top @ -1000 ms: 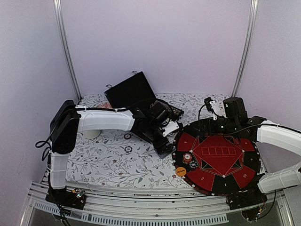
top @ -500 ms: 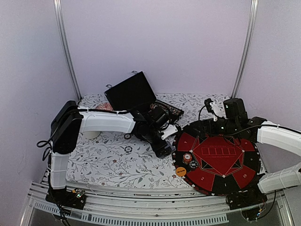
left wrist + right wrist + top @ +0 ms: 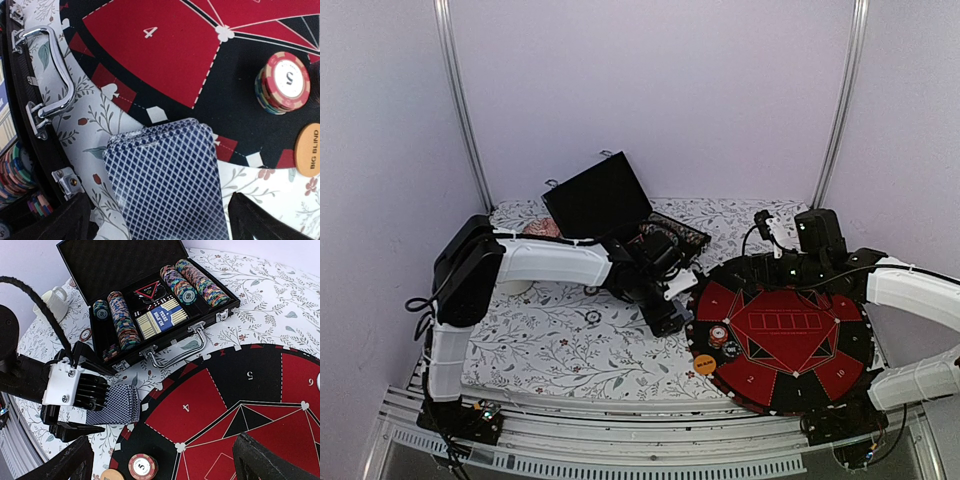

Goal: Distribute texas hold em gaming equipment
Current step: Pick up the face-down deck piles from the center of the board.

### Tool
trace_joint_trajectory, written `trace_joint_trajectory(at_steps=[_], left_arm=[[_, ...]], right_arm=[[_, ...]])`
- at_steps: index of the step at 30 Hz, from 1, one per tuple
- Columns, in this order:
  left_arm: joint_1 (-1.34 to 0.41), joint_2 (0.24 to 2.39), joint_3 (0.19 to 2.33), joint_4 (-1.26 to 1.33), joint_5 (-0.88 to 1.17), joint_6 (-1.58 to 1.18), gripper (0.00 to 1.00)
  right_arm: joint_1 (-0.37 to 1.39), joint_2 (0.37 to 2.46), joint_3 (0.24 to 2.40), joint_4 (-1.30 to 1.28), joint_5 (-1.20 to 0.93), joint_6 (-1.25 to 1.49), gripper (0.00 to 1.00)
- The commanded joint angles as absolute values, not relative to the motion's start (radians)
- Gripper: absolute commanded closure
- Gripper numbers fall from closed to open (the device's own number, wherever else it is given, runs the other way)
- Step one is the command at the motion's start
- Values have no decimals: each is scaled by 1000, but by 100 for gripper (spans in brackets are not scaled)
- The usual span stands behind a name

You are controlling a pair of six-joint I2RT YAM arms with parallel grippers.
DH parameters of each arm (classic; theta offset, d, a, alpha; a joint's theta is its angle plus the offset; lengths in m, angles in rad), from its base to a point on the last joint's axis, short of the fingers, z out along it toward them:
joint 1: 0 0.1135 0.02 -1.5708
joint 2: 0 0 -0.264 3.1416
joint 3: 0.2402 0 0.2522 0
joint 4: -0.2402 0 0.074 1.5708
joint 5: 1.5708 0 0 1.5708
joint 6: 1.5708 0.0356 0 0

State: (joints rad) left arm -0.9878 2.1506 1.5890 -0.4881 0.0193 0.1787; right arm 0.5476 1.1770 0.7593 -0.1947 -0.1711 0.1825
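Note:
My left gripper (image 3: 672, 315) is open over a deck of blue diamond-backed playing cards (image 3: 165, 185), lying at the left rim of the round red and black poker mat (image 3: 790, 340). The deck also shows in the right wrist view (image 3: 115, 405). A stack of red poker chips marked 5 (image 3: 282, 82) and an orange big blind button (image 3: 307, 150) sit on the mat near section 4. My right gripper (image 3: 161, 440) is open and empty, held above the mat's far side (image 3: 767, 222).
An open black case (image 3: 150, 295) behind the mat holds rows of chips (image 3: 122, 320) and a boxed card deck (image 3: 157, 320); its metal handle (image 3: 50, 75) faces the mat. A cream cup (image 3: 52, 302) and a pink dish (image 3: 542, 228) stand at the left.
My left arm has drawn slightly lower and nearer the mat's left rim. The right arm has not moved.

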Motion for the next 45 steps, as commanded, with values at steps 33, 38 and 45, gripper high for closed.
trace_joint_trajectory(at_steps=[33, 38, 45], left_arm=[[-965, 2129, 1503, -421, 89, 283, 46], [-964, 2066, 1474, -417, 77, 293, 47], [-961, 1958, 1441, -433, 79, 309, 49]], right_arm=[[402, 1256, 776, -146, -421, 270, 1], [382, 1330, 811, -124, -481, 288, 1], [384, 1447, 845, -20, -679, 320, 7]])
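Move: The deck pile lies almost between the left hand's open fingers, about 3 cm below, some 2 cm to its right and 1 cm ahead. From that hand the chip stack is roughly 13 cm right and 4 cm back, the big blind button about 10 cm right and 11 cm back, and the chip case's middle some 17 cm ahead and 4 cm left. From the right hand the deck pile is about 18 cm left, level ahead, 16 cm below. The deck pile is straddled as the left hand sinks nearly 3 cm, then pinched across its width as the fingers close about halfway, and lifted some 3 cm while the hand eases back and left. Late on, the empty right hand moves forward and down about 3 cm each, swinging briefly right and back left, fingers tipping about 15 degrees further down. ##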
